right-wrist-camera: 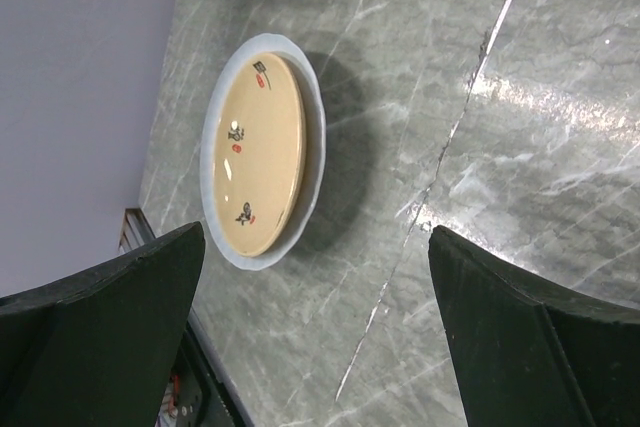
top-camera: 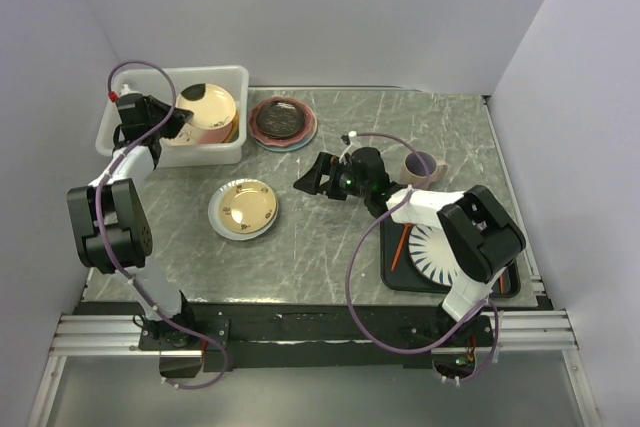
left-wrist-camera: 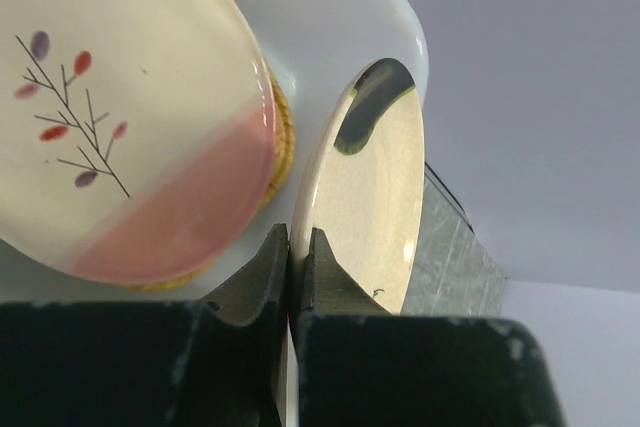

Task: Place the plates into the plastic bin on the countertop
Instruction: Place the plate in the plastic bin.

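Observation:
The plastic bin [top-camera: 228, 75] stands at the back left of the countertop [top-camera: 330, 247]. My left gripper [top-camera: 183, 119] is inside it, shut on the rim of a cream plate [left-wrist-camera: 370, 187] held face up. Beside it in the bin lies a white-and-pink plate [left-wrist-camera: 120, 117] on an orange textured one [left-wrist-camera: 283, 137]. A dark brown plate [top-camera: 283, 120] stacked on a pink one and a light blue one sits right of the bin. A tan-gold plate [top-camera: 245, 206] rests on a white plate [right-wrist-camera: 312, 147] mid-table. My right gripper [right-wrist-camera: 315, 237] hovers open and empty, right of that pair.
A black tray [top-camera: 393, 277] holding a white plate with dark stripes [top-camera: 432, 252] and an orange stick lies at the front right, under the right arm. A pinkish cup [top-camera: 420, 165] stands to the right of the right gripper. Walls close in the table on three sides.

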Available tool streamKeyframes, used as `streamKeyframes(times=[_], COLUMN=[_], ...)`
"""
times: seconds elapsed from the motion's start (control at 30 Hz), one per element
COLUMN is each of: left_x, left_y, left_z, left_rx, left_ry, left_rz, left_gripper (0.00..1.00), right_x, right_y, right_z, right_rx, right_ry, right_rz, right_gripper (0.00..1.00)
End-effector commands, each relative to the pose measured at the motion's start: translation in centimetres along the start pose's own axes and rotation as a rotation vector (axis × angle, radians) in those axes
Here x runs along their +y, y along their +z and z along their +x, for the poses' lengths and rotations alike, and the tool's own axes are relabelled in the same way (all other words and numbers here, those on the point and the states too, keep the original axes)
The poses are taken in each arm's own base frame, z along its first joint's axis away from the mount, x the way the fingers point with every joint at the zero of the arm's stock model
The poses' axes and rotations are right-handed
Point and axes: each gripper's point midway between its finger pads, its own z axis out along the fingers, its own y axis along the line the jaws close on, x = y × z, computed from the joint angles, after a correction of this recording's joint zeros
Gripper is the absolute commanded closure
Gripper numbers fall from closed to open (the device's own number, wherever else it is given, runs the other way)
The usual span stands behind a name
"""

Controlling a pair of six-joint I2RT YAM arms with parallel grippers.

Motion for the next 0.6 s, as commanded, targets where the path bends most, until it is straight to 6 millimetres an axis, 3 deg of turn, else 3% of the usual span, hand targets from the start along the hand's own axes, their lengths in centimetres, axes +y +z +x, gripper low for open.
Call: streamKeyframes(times=[0.0, 0.57], left_x=[-1.7, 4.9], left_y=[1.0, 3.5], left_z=[-3.0, -3.0], left_rx=[-0.064, -0.053], left_ry=[-0.006, 0.002], left_rz=[0.057, -0.163], left_gripper=[0.99, 0.99], right_x=[-0.1, -0.7], right_y=[0.3, 0.4], right_z=[-0.4, 0.0], right_rx=[-0.013, 0.004], right_ry=[-0.012, -0.004], right_rz=[-0.020, -0.010], right_gripper=[0.00, 0.00])
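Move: The left gripper already pinches the black-spotted plate by its edge over the bin. The landing spot is the twig plate in the bin, about 3 cm to its right, level forward and some 14 cm below, with the orange plate under that, 1 cm farther right. On the counter the black plate is roughly 21 cm right. The flowered plate lies 13 cm right and 21 cm back. From the right gripper the twig plate lies 26 cm left, 15 cm ahead, 9 cm below. Lower the left gripper about 4 cm into the bin towards the twig plate, drifting nearly as far left and some 2 cm forward. Keep the fingers shut on the spotted plate's edge while tipping the wrist by roughly 10 degrees, partly down and partly counter-clockwise. Let the open right gripper sink some 2 cm, clear of everything. ##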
